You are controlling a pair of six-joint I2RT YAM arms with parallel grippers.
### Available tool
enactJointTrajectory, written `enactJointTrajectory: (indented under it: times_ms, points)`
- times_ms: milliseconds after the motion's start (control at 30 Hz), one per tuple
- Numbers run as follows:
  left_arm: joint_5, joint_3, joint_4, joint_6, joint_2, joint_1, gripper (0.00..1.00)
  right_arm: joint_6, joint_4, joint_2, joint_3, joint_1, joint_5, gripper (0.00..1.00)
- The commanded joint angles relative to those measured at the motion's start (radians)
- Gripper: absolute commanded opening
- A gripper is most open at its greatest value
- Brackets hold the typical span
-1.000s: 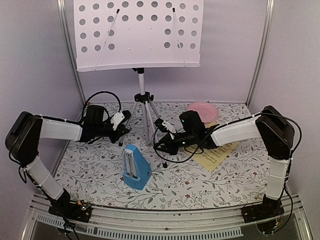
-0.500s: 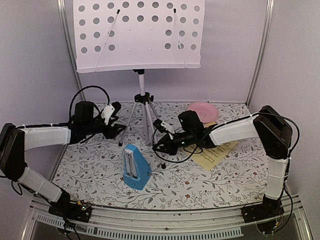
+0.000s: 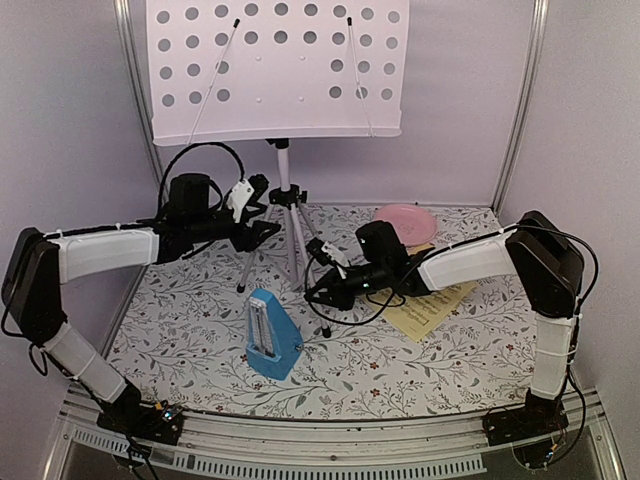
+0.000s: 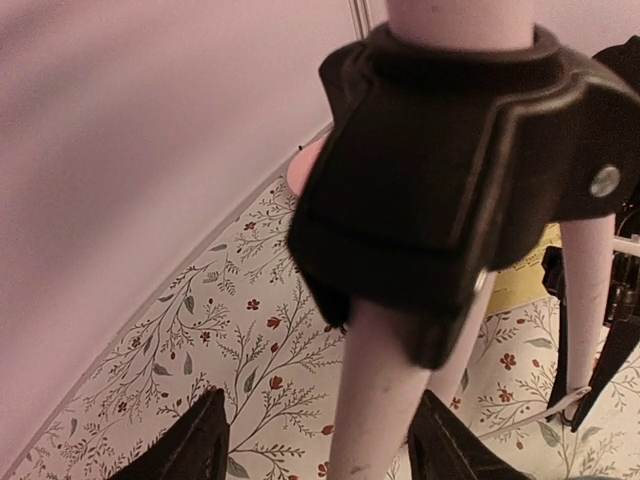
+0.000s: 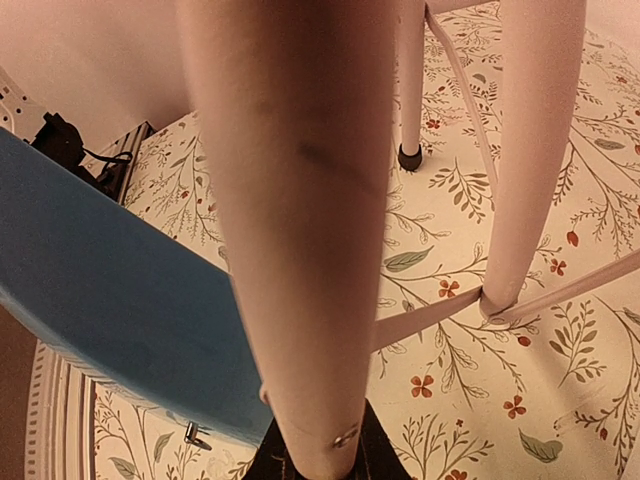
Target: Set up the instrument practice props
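Note:
The pale perforated music stand (image 3: 275, 65) stands at the back on silver tripod legs (image 3: 293, 240). My left gripper (image 3: 258, 205) is open beside the black tripod hub (image 4: 450, 190), with one leg (image 4: 385, 400) between its fingers (image 4: 200, 445) and clear of both. My right gripper (image 3: 320, 290) is shut on the front tripod leg (image 5: 300, 230), low down. The blue pyramid metronome (image 3: 272, 335) stands in front of the tripod and also shows in the right wrist view (image 5: 100, 300). A yellow sheet (image 3: 430, 305) lies flat under the right arm. The white sheet is out of view.
A pink round plate (image 3: 405, 217) lies at the back right near the wall. Black cables loop from both wrists. The flowered table cover (image 3: 180, 340) ends at the metal rail in front and at upright posts at the back corners.
My left arm has swung in from the left and risen to the tripod hub, its fingers now round a leg. The right gripper has stayed on its leg.

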Motion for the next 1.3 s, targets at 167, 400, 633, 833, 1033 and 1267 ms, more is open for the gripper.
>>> enactJointTrajectory:
  times_ms: [167,400,633,833,1033,1267]
  points:
    - [0.046,0.078,-0.023,0.041,0.079,-0.014,0.55,0.056,-0.123,0.057,-0.007,-0.003,0.012,0.00]
    - [0.078,0.077,-0.009,0.048,0.100,-0.015,0.40,0.047,-0.139,0.051,-0.008,-0.004,0.028,0.00]
    - [0.094,0.106,-0.023,0.066,0.120,-0.014,0.25,0.047,-0.142,0.050,-0.007,-0.005,0.037,0.00]
    - [0.059,0.087,0.009,0.065,0.098,-0.011,0.02,0.040,-0.158,0.047,0.039,-0.004,0.048,0.00]
    - [-0.033,0.032,0.098,0.066,0.054,-0.003,0.00,0.035,-0.160,0.031,0.057,-0.004,0.087,0.00]
    - [-0.166,0.002,0.160,0.114,0.018,0.005,0.00,0.035,-0.173,0.020,0.096,-0.004,0.153,0.00]
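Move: The top of the music stand's leg, just under the black hub, lies about 2 cm ahead of the open left hand, 3 cm right and 1 cm lower. From that hand, the blue metronome is some 24 cm back, 3 cm right and 15 cm lower. From the right hand, already on a lower leg, that leg top is about 12 cm ahead, 9 cm left and 12 cm up. The left hand eases about 2 cm right and down, then pinches the leg top, nudging forward as it closes. ##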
